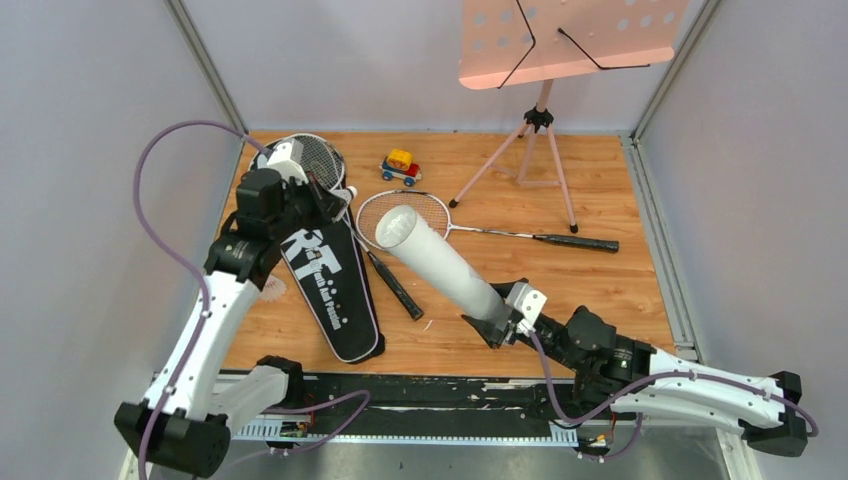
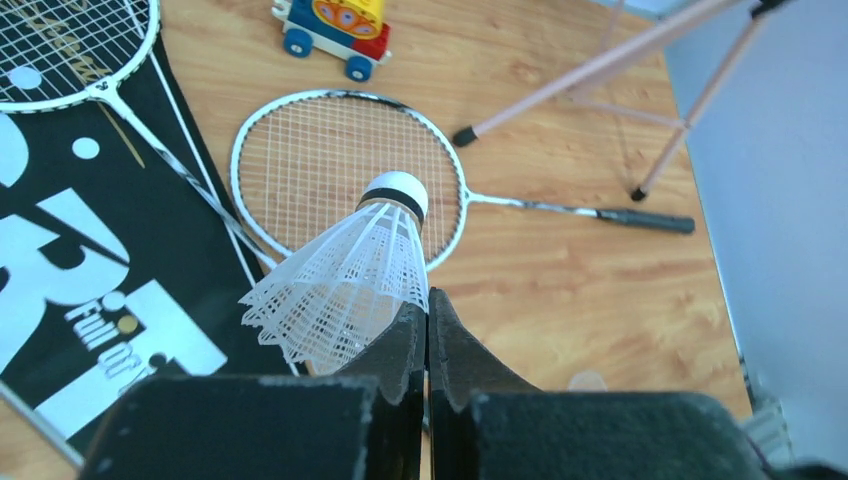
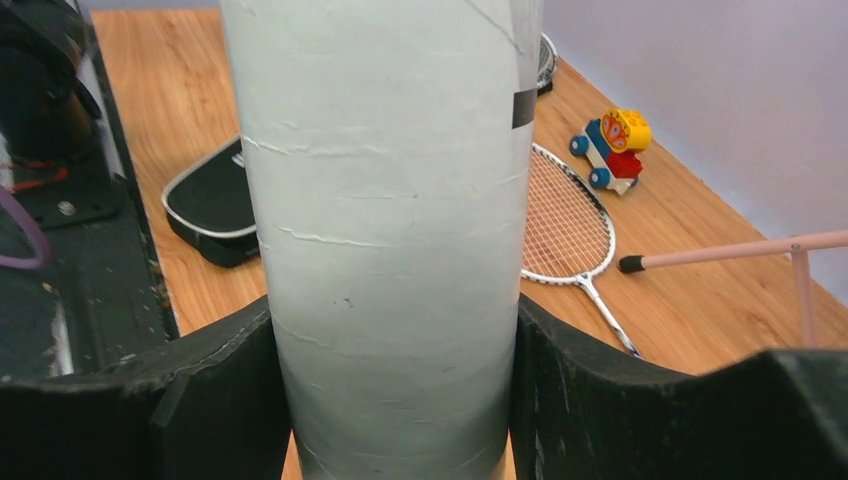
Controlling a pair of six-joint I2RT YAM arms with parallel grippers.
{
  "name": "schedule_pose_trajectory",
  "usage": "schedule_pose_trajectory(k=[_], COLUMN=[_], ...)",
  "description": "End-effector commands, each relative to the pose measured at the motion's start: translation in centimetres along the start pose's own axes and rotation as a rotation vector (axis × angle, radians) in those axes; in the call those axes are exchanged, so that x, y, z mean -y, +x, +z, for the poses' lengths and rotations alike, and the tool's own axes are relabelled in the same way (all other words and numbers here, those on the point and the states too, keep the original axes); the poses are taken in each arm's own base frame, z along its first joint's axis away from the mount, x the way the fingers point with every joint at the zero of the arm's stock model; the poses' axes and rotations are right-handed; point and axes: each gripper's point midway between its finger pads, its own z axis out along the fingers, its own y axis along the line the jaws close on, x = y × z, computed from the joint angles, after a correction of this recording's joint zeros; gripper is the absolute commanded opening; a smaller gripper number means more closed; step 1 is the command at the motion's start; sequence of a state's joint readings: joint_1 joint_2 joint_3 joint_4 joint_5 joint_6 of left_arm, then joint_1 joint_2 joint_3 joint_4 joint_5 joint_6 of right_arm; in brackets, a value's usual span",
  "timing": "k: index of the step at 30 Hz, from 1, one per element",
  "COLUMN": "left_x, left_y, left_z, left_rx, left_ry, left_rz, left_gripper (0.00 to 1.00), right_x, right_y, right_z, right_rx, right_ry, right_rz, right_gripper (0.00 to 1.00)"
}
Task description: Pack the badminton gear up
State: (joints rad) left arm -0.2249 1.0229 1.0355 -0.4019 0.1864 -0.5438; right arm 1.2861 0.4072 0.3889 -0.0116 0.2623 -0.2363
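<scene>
My left gripper (image 2: 428, 305) is shut on the skirt rim of a white shuttlecock (image 2: 345, 280), held above the floor with its cork pointing away. In the top view this gripper (image 1: 335, 197) hangs over the upper end of the long black bag (image 1: 325, 285). My right gripper (image 3: 390, 400) is shut on the white tube (image 3: 385, 200). The tube (image 1: 440, 265) slants up to the left with its open mouth raised. One racket (image 1: 405, 215) lies on the wood beyond the tube. The other racket (image 1: 315, 160) rests partly on the bag. Left of the bag lies a second shuttlecock (image 1: 272, 290).
A red-yellow-blue toy car (image 1: 400, 167) stands at the back near the racket heads. The pink music stand (image 1: 565, 40) rises at the back right, its tripod legs (image 1: 540, 150) spread on the wood. Grey walls close in both sides.
</scene>
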Motion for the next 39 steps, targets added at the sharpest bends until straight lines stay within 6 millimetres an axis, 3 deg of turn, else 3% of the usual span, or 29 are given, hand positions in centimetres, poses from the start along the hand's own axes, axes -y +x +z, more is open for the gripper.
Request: schedule_pose_trajectory(k=[1, 9, 18, 24, 32, 39], left_x=[1.2, 4.6, 5.0, 5.6, 7.1, 8.9], left_y=[1.6, 3.0, 4.0, 3.5, 4.5, 5.8], left_z=[-5.8, -13.3, -18.3, -19.6, -20.0, -20.2], left_rx=[-0.121, -0.198, -0.215, -0.202, -0.24, -0.285], left_ry=[0.035, 0.174, 0.183, 0.209, 0.319, 0.464], left_rz=[0.124, 0.199, 0.265, 0.316, 0.33, 0.326], left_gripper=[0.0, 0.0, 0.0, 0.0, 0.0, 0.0], right_x=[1.5, 2.2, 2.8, 3.3, 4.3, 3.9], right_y=[0.3, 1.5, 4.5, 4.9, 5.3, 5.2], right_z=[0.7, 1.9, 2.5, 2.2, 1.7, 1.8], right_rx=[-0.017, -0.072, -0.183, -0.175, -0.191, -0.167], right_ry=[0.072, 0.093, 0.101, 0.136, 0.197, 0.175], right_rz=[-0.114, -0.281, -0.477, -0.491, -0.494, -0.491], right_gripper=[0.28, 0.27, 0.25, 0.24, 0.23, 0.23])
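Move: Behind and above the left hand, which already pinches the shuttlecock, the tube mouth stands about 18 cm back, 15 cm right and 20 cm up; the bag lies roughly 10 cm left and 23 cm below, level with it, the racket head 11 cm ahead, 11 cm right and equally low. From the right hand gripping the tube, the shuttlecock is some 21 cm ahead, 29 cm left and 6 cm higher, the racket grip 11 cm ahead, 20 cm left, 17 cm below. Drawing back about 21 cm and rising some 7 cm, the left hand turns about 30 degrees clockwise, bringing the pinched shuttlecock cork-first towards the tube mouth. The right hand sinks about 7 cm, eases 5 cm forward and rolls some 30 degrees, tipping the tube over to the left to meet it, its grip unchanged. ##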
